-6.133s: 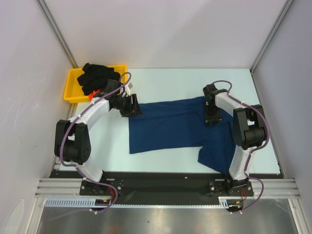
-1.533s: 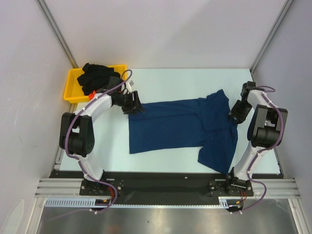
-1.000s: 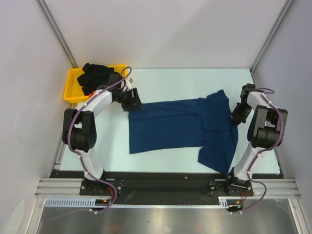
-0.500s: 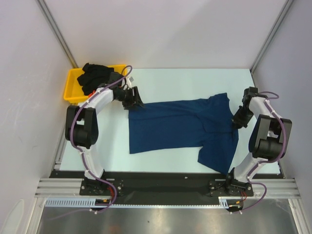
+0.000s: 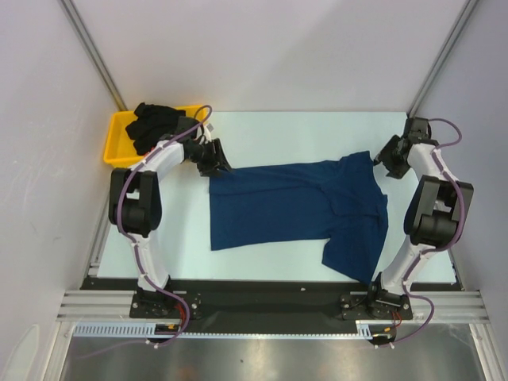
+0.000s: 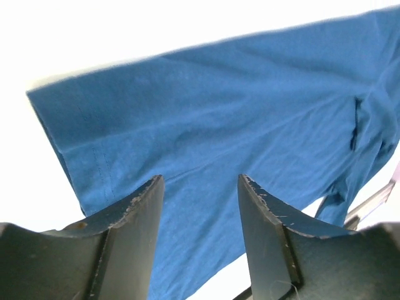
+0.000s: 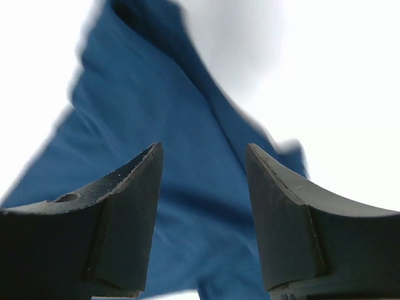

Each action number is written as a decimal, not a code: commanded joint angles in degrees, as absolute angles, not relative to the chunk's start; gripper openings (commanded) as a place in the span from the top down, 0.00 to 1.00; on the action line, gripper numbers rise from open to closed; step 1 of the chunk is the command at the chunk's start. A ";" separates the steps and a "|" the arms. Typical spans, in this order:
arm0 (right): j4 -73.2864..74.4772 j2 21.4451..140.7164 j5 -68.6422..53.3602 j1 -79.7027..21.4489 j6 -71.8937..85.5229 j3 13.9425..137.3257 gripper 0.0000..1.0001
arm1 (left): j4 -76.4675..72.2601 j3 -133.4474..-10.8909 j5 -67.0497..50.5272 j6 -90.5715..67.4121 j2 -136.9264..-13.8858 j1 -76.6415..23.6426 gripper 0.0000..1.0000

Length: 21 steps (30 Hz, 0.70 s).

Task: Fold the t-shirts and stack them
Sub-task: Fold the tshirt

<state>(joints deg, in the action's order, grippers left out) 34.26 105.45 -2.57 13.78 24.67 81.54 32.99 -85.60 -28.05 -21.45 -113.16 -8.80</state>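
A navy blue t-shirt (image 5: 294, 208) lies spread on the pale table, hem to the left, one sleeve pointing to the far right (image 5: 361, 161). My left gripper (image 5: 216, 161) hovers open at the shirt's far-left corner. In the left wrist view the cloth (image 6: 212, 112) lies under the left gripper (image 6: 200, 179), with nothing held. My right gripper (image 5: 385, 156) is open just right of the far sleeve. The right wrist view shows blurred blue cloth (image 7: 156, 125) beyond the empty right gripper (image 7: 203, 149). A black t-shirt (image 5: 155, 123) is bunched in the tray.
The yellow plastic tray (image 5: 117, 141) stands at the table's far-left corner, close behind my left arm. White walls with metal posts (image 5: 432, 59) enclose the table on three sides. A black rail (image 5: 254, 295) runs along the near edge.
My right gripper has opened, let go of the shirt's right edge and pulled back toward the far right. The edge has settled flat. My left gripper shifted slightly toward the far left.
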 commanded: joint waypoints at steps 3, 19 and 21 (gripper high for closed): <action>18.73 113.02 -11.42 14.15 24.62 84.46 0.39 | 24.63 -83.68 -25.84 -26.89 -112.32 -8.44 0.45; 19.33 124.54 -17.05 14.06 20.13 95.80 0.39 | 24.96 -86.22 -24.26 -27.86 -119.09 -7.56 0.45; 19.68 125.33 -17.40 13.98 20.30 95.98 0.41 | 25.66 -86.48 -24.26 -27.69 -119.53 -7.56 0.45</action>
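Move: The t-shirt's far right corner lies about 11 cm ahead of the right hand, 3 cm to its left and 6 cm below it; the shirt's small side point is some 2 cm back and 4 cm to the right. From the left hand, the shirt's far left corner is roughly 5 cm ahead, 6 cm left and 6 cm below, with the yellow bin about 14 cm ahead and 19 cm left. Carry the right gripper, already open, forward about 11 cm up the shirt's right side to its far right corner, sinking some 3 cm, swinging the fingertips outward to a flatter reach and turning slightly counter-clockwise. Meanwhile, lower the left gripper about 5 cm towards the cloth by the far left corner, easing 2 cm forward first, with its fingers kept open. ##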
